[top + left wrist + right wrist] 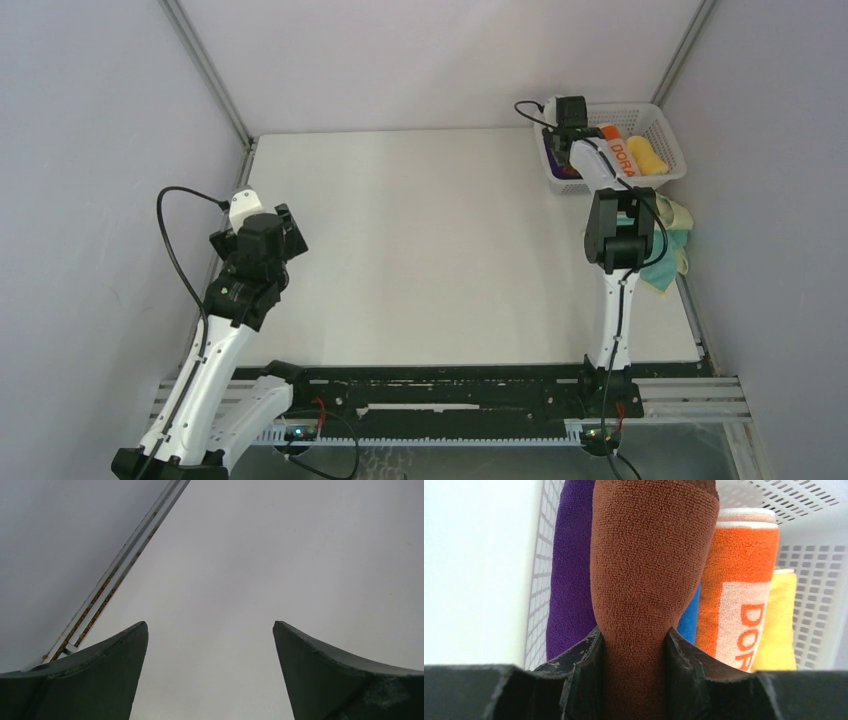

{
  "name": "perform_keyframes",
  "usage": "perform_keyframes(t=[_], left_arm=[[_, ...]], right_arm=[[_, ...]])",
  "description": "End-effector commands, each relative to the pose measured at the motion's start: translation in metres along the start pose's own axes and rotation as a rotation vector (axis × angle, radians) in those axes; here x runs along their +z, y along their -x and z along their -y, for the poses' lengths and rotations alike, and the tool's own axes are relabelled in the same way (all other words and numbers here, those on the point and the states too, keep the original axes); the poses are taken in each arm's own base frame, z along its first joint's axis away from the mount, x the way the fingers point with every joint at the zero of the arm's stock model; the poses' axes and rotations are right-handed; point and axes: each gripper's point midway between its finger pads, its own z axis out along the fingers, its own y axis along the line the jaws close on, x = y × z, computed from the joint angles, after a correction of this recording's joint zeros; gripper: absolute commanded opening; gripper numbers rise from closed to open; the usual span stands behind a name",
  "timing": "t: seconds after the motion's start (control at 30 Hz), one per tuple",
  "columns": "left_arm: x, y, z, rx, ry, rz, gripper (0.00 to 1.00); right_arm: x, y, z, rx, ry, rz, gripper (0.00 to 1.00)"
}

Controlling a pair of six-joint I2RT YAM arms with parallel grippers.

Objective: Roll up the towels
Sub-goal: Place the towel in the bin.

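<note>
A rust-brown towel (pixel 649 555), rolled into a thick bundle, is clamped between the jaws of my right gripper (pixel 633 630), which are shut on its near end. It hangs over the left part of the white basket (pixel 809 510). From above, my right gripper (pixel 562 148) reaches into the basket (pixel 668 128) at the far right, and the arm hides the brown towel. The teal towel (pixel 672 242), cream side partly up, lies crumpled at the table's right edge behind the right arm. My left gripper (pixel 210 625) is wide open over bare table on the left (pixel 290 232).
The basket holds a purple roll (pixel 571 570), a blue roll (pixel 689 620), an orange roll lettered "DORA" (pixel 736 580) and a yellow roll (pixel 779 615). Grey walls close in on the left, back and right. A metal rail (pixel 115 575) runs along the left edge.
</note>
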Motion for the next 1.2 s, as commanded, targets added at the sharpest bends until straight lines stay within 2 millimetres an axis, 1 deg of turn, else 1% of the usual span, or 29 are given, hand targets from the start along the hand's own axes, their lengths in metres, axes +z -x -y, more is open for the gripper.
perform_keyframes(t=[0.0,0.17,0.3,0.47,0.57,0.73,0.93,1.03,1.13,1.17], left_arm=[[0.002,0.004,0.001,0.004,0.000,0.027,1.00],[0.002,0.003,0.002,0.003,-0.003,0.026,1.00],[0.002,0.003,0.002,0.002,-0.009,0.026,1.00],[0.002,0.002,0.003,-0.001,-0.017,0.025,1.00],[0.000,0.003,0.004,-0.007,-0.023,0.030,1.00],[-0.003,0.005,0.003,-0.015,-0.033,0.042,1.00],[-0.010,0.007,0.004,-0.019,-0.054,0.064,1.00],[-0.014,0.009,0.004,-0.026,-0.064,0.078,1.00],[-0.019,0.011,0.003,-0.034,-0.078,0.096,1.00],[-0.020,0.011,0.004,-0.034,-0.085,0.099,1.00]], right_arm=[[0.000,-0.013,-0.016,0.073,0.130,-0.040,0.28],[0.004,-0.023,-0.021,0.142,0.196,-0.086,0.32],[0.010,-0.030,-0.031,0.163,0.231,-0.113,0.34],[0.015,-0.032,-0.042,0.212,0.269,-0.130,0.45],[0.010,-0.025,-0.041,0.246,0.274,-0.116,0.52],[-0.016,0.004,-0.026,0.310,0.259,-0.035,0.58],[-0.056,0.042,-0.001,0.371,0.216,0.081,0.64],[-0.076,0.054,0.015,0.398,0.171,0.119,0.66],[-0.097,0.058,0.030,0.429,0.126,0.137,0.67],[-0.109,0.060,0.036,0.445,0.106,0.150,0.67]])
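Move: The right hand holds the rolled brown towel by its near end, inside the left part of the bin; the towel's resting place, on top of the purple and blue rolls, centres about 5 cm ahead and 2 cm below. From this hand the purple roll is 5 cm ahead and 3 left, the blue 5 ahead and 4 right, the orange DORA towel 5 ahead and 10 right, all some 5 cm lower. From the left hand that resting place is roughly 38 cm ahead, 70 right, 18 lower. The right hand eases the brown towel down little more than a centimetre onto the purple and blue rolls, rolling so that its left side comes up, then spreads its fingers from about a third to two thirds open and lets go of the near end. Still rolling, some 20 degrees in all, it lifts about 5.5 cm off the towel, drifting a couple of centimetres left and slightly back. ##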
